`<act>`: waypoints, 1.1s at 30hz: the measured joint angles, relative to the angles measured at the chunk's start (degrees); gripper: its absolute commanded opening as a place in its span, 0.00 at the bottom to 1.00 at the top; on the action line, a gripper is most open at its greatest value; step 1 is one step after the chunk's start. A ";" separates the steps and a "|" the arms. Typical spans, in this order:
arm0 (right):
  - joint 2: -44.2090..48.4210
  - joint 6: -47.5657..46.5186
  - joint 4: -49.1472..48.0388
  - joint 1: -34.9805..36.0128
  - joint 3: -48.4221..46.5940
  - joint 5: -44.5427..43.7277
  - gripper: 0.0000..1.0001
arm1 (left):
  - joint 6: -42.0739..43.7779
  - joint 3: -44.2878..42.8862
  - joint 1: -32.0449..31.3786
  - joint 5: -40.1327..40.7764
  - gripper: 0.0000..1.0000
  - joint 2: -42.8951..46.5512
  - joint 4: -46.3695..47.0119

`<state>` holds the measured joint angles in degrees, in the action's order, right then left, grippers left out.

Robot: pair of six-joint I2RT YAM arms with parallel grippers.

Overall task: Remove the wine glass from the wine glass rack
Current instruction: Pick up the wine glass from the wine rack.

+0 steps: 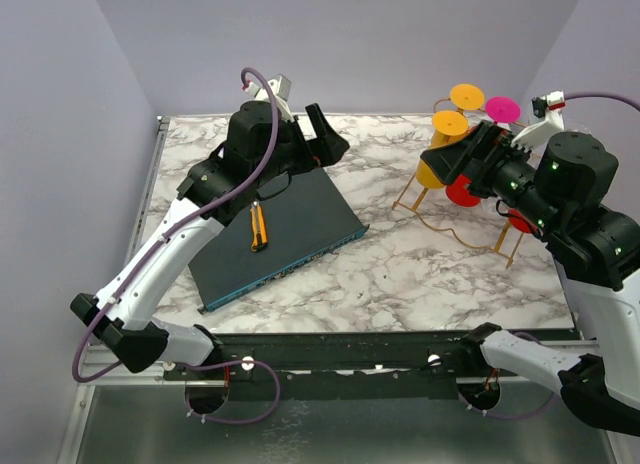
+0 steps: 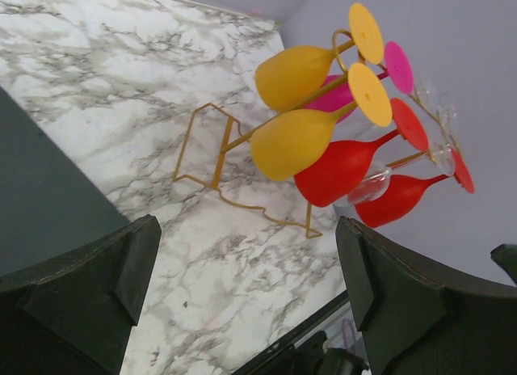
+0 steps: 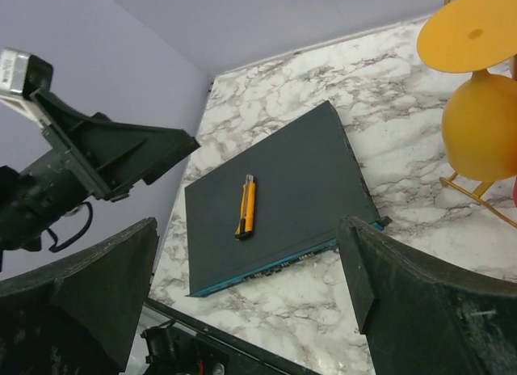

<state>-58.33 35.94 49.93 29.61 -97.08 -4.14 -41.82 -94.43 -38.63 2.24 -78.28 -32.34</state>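
Note:
The gold wire wine glass rack (image 1: 440, 222) stands at the table's right side, with several coloured wine glasses hanging from it, bases up. In the left wrist view the rack (image 2: 216, 158) holds two yellow glasses (image 2: 292, 141), a magenta glass (image 2: 339, 97) and two red glasses (image 2: 343, 170). My right gripper (image 1: 452, 162) hovers open right beside the near yellow glass (image 1: 432, 173), which shows at the edge of its wrist view (image 3: 481, 137); nothing is between its fingers (image 3: 420, 302). My left gripper (image 1: 322, 142) is open and empty at the back middle, far from the rack.
A dark flat slab (image 1: 285, 234) lies on the marble table's left half with a yellow utility knife (image 1: 258, 227) on it, also in the right wrist view (image 3: 246, 207). Lilac walls close the left, back and right. A black rail (image 1: 350, 349) runs along the front edge.

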 measured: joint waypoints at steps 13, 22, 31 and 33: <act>5.07 0.92 -1.01 0.00 -4.90 0.02 1.00 | -11.06 -11.41 -4.42 -0.98 0.86 -18.75 12.28; 7.19 1.88 -0.85 0.00 -5.75 0.00 1.00 | -17.66 -22.97 -8.37 -0.46 0.68 -31.41 15.72; 8.31 2.60 -0.07 0.00 -5.75 -0.02 1.00 | -22.51 -26.38 -9.03 0.20 0.53 -37.13 16.06; 8.68 2.71 -0.07 0.00 -5.75 -0.04 1.00 | -23.37 -27.39 -9.01 0.20 0.50 -38.16 16.15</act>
<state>-49.65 38.65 49.87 29.61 -102.83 -4.19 -65.19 -121.82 -47.64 2.44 -116.44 -16.19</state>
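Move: From the left hand the front yellow wine glass, hanging foot-up on the rack, lies about 11 cm ahead, 24 cm to the right and some 9 cm lower. Roughly level with it, the second yellow glass is about 6 cm beyond it and 3 cm farther right, and the nearest red glass 7 cm to its right and 3 cm nearer. From the right hand the front yellow glass is some 15 cm ahead, 7 cm right and 9 cm below. Rightward mostly, about 20 cm, and some 8 cm forward, the left hand sweeps towards the foot of the front yellow glass, staying level at first and dipping slightly at the end. It rolls left side down and noses down while its fingers narrow to about half open; contact can't be made out. The right hand backs off the rack, rising and drawing back, fingers wide open and tilting up. ##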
